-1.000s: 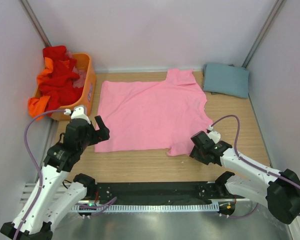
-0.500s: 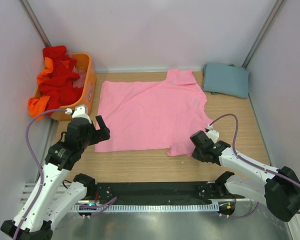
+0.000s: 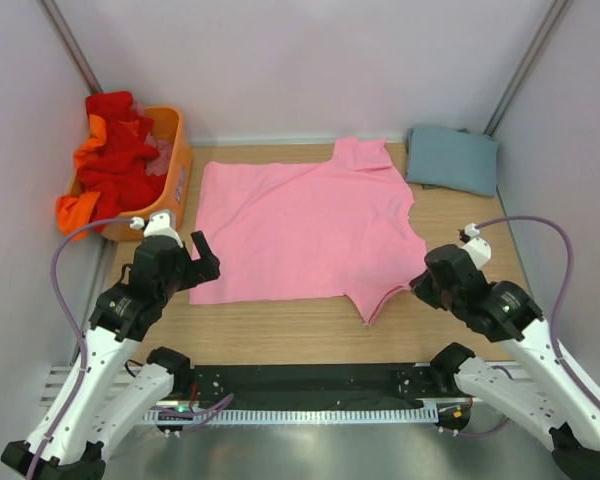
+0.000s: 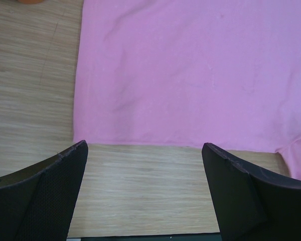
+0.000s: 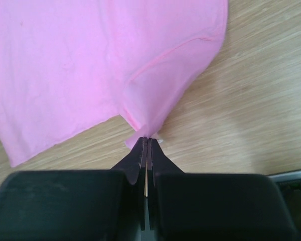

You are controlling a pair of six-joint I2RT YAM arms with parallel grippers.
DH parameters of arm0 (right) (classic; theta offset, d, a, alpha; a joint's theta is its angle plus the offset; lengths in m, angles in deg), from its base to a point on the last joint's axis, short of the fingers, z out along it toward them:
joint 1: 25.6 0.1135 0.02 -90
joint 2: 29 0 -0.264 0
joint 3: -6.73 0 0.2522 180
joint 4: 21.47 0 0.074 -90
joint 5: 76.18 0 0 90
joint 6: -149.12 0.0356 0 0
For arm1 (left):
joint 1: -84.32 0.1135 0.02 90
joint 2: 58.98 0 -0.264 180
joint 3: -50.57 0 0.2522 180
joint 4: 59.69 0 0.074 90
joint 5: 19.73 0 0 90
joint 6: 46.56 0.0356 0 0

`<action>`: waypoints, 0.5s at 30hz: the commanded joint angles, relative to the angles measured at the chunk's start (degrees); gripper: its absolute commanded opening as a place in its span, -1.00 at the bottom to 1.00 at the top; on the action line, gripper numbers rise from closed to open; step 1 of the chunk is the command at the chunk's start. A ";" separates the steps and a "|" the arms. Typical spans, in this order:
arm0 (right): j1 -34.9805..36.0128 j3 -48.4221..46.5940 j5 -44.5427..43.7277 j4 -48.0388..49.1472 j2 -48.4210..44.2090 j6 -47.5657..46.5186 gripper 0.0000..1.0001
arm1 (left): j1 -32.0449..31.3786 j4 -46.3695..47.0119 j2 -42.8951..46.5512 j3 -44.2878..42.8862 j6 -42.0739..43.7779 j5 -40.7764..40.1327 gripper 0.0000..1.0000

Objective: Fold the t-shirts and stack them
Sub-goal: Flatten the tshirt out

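Note:
A light pink t-shirt [image 3: 300, 225] lies spread flat on the wooden table. My right gripper [image 3: 418, 289] is shut on the tip of its near right sleeve [image 3: 383, 300], which it holds pulled up off the table. The right wrist view shows the sleeve cloth [image 5: 160, 85] pinched between the closed fingertips of the gripper [image 5: 147, 139]. My left gripper [image 3: 196, 262] hangs open over bare wood just in front of the shirt's near left corner [image 4: 80, 135]. Nothing lies between its fingers [image 4: 57, 186]. A dusty grey-blue t-shirt [image 3: 452, 158] rests folded at the back right.
An orange plastic basket [image 3: 177, 182] stands at the back left, heaped with red t-shirts [image 3: 118, 150]. An orange t-shirt [image 3: 77, 210] hangs over its near rim. Grey walls close in the table on three sides. A black rail [image 3: 310, 380] runs along the near edge.
My right gripper shut on the sleeve tip, then rose and drew back to the right, pulling the sleeve up into a point. The left arm barely moved.

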 commanded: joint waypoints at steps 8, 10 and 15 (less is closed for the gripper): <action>0.38 -7.34 -3.62 -16.28 -6.23 3.58 -0.97 | 0.05 1.63 0.38 0.04 0.23 0.05 0.93; 0.38 -8.92 -1.00 -16.81 -7.37 2.97 -0.97 | 0.05 1.55 0.29 0.04 0.32 -0.04 0.93; 0.38 -9.46 3.94 -14.97 -7.64 0.94 0.68 | 0.05 0.84 0.20 -0.31 -0.38 -0.56 0.92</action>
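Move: The right hand, fingers shut, already holds a bunched corner of the pink t-shirt about 17 cm above the table. The bare table where this corner can be laid out is some 5 cm back and 5 cm to its right, 17 cm below; the shirt's middle lies roughly 16 cm ahead and 18 cm left, and the folded blue stack about 34 cm ahead, 13 cm right. From the left hand that spot is roughly 40 cm right and 9 cm back. Still pinching the corner in the air, the right hand draws it back towards the near table edge by about 5 cm and to the right by some 3 cm, rising about 3 cm overall, mostly early on, with hardly any turn of the wrist. Only as this pull ends do the fingers spring from shut to about three quarters open, letting go of the corner while the hand is still well above the table. ##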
